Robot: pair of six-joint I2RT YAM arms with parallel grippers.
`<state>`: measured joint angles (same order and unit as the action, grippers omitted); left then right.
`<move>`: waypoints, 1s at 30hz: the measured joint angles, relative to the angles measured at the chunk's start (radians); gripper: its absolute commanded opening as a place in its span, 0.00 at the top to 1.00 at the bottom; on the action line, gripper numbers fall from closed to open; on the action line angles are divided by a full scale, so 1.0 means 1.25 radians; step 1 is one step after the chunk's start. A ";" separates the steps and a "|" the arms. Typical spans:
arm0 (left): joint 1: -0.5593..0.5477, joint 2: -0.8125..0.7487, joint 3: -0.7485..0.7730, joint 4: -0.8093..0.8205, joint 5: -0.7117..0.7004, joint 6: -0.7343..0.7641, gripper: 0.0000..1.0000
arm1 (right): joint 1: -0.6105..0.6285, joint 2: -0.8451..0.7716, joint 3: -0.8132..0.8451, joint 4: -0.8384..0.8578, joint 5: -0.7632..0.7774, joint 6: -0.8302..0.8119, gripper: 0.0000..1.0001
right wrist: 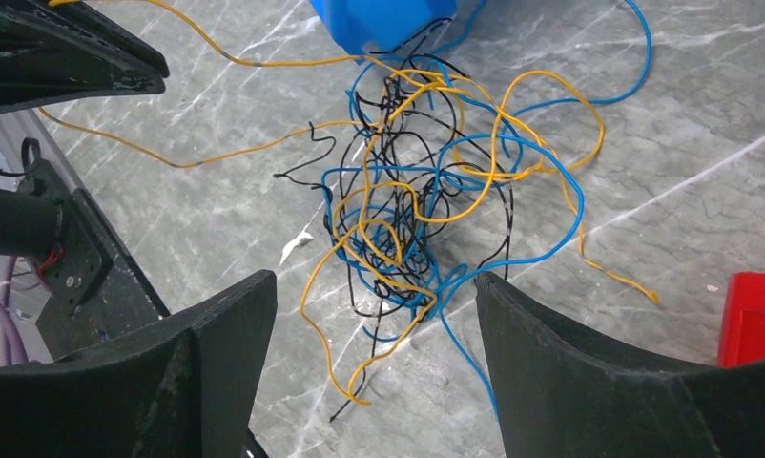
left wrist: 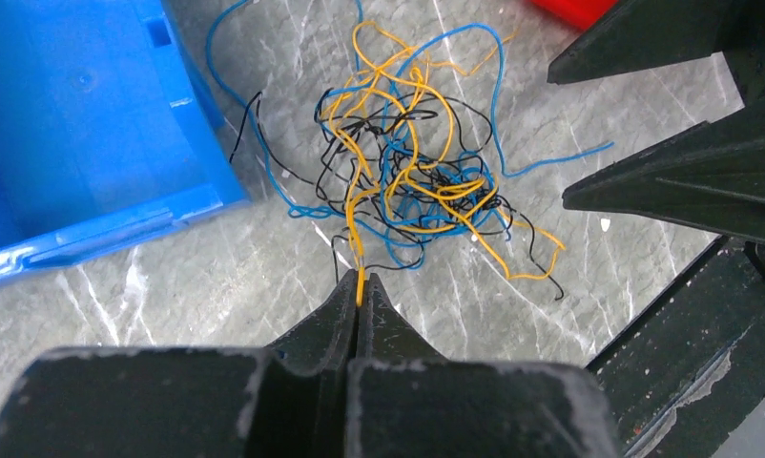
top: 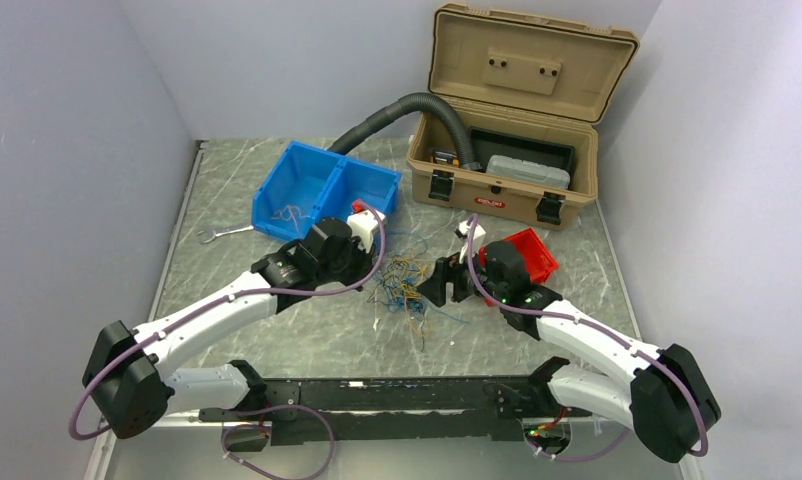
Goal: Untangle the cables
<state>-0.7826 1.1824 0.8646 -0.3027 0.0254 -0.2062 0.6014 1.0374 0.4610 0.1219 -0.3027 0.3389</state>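
The cables [top: 402, 285] lie as one tangle of thin yellow, blue and black wires on the marble table, between the two arms. My left gripper [left wrist: 360, 286] is shut on the end of a yellow cable [left wrist: 361, 250] at the near edge of the tangle [left wrist: 407, 181]; in the top view this gripper [top: 374, 272] sits at the tangle's left side. My right gripper [right wrist: 374, 281] is open, its jaws wide apart just short of the tangle [right wrist: 417, 210], holding nothing. In the top view it [top: 439, 287] stands at the tangle's right side.
A blue two-part bin [top: 322, 185] stands behind the left gripper, with a few wires in one part. A red bin [top: 532, 250] is behind the right arm. A tan toolbox [top: 507, 170] stands open at the back, with a black hose [top: 397, 110]. A wrench [top: 222, 233] lies left.
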 measured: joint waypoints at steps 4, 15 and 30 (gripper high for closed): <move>0.000 0.000 0.016 -0.030 0.000 -0.001 1.00 | 0.014 0.000 0.000 0.012 -0.014 -0.006 0.16; 0.000 -0.018 0.123 -0.078 0.053 0.002 1.00 | 0.166 0.187 0.143 0.042 0.209 -0.016 0.18; 0.016 -0.149 0.270 -0.233 0.033 0.011 1.00 | 0.177 0.376 0.175 0.034 0.478 0.158 0.24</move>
<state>-0.7624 0.9962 1.2026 -0.5938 0.0669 -0.1925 0.8223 1.5070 0.6804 0.1642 0.2943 0.5365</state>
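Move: The cable tangle lies about 6 cm ahead of the open right gripper, 5 cm to its left and 6 cm below. The red bin stands roughly 12 cm ahead of this gripper and 20 cm to its right; the blue bin is some 25 cm ahead and 23 cm to its left. From the left gripper, shut on a yellow strand, the tangle is about 4 cm ahead, 8 cm right and 10 cm below, with the blue bin 22 cm ahead and 9 cm left. Keep the left gripper pinched on the yellow strand and lift it about 15 cm, slowly at first, easing back slightly and letting its fingers tilt up a little. Meanwhile swing the open right gripper some 5 cm left, slightly up, then forward and down into the tangle, turning clockwise about 20 degrees and drawing back right at the bottom, fingers still open around the cables. ##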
